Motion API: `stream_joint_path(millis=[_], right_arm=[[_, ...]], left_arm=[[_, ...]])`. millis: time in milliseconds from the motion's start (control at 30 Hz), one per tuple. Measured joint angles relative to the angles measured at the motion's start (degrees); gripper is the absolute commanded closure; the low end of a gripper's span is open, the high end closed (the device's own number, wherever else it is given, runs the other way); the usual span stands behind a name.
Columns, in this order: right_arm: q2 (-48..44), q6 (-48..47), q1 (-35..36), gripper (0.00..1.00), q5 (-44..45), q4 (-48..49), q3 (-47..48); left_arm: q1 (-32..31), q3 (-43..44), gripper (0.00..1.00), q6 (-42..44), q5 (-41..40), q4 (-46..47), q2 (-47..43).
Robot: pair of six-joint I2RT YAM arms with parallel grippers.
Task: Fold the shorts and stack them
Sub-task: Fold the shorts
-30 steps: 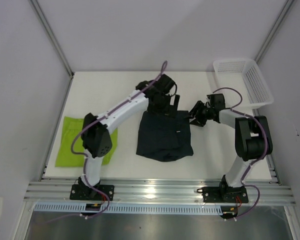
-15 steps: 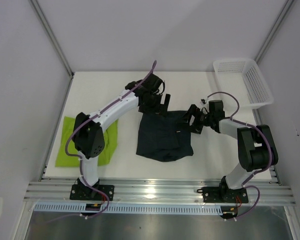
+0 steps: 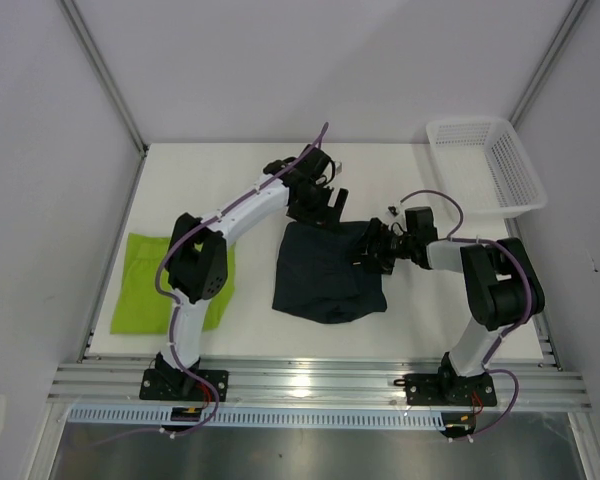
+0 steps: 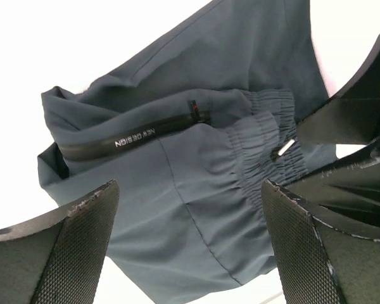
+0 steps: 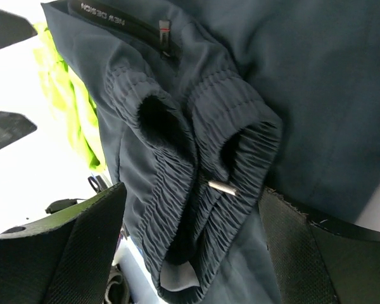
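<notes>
The dark navy shorts (image 3: 325, 275) lie folded in the middle of the table. My left gripper (image 3: 321, 207) hovers open over their far edge; in the left wrist view its fingers (image 4: 85, 244) stand wide apart with the shorts (image 4: 196, 158) below them. My right gripper (image 3: 373, 250) is at the shorts' far right corner. It is open, with the bunched elastic waistband (image 5: 196, 164) and a metal cord tip between its fingers (image 5: 82, 250), not pinched. The lime green shorts (image 3: 140, 285) lie flat at the left edge, partly behind the left arm.
A white mesh basket (image 3: 500, 165) stands at the far right corner. White walls close the table on three sides. The lime green fabric (image 5: 69, 101) shows beyond the navy pair in the right wrist view.
My right gripper has slid left onto the navy shorts' waistband corner and opened wider. The left gripper shifted slightly along the shorts' far edge.
</notes>
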Motion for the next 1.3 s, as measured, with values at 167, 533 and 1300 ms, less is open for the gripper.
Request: stream_joint_path(millis=[167,533,1300], right_arm=[[0.33,0.44,1.31,0.23,-0.28,1.70,-0.11],[2.12,1.53,5.53,0.44,1.86,2.71,0.28],[-7.67,-1.42,13.57,1.00,6.51,-1.31,3.08]], left_arm=[[0.70,0.79,0.09,1.05,1.68,0.39,2.10],[0.85,-1.81,0.42,-0.31,6.45,2.73,6.88],[8.15,10.73,0.52,-1.99,15.96,1.29,9.64]])
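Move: The dark shorts' gathered waistband lies some 5 cm to the right hand's left, 1 cm back and 2 cm below. From that hand the green shorts lie about 41 cm left and 9 cm back, the white basket some 28 cm right and 17 cm ahead. The left hand has the dark shorts' far edge 2 cm back, directly in line sideways, 9 cm below; the waistband is 8 cm back, 1 cm right and 9 cm below it. Right slides left, pinches the dark waistband and lifts about 6 cm; left dips, half closes, then withdraws forward-up. ##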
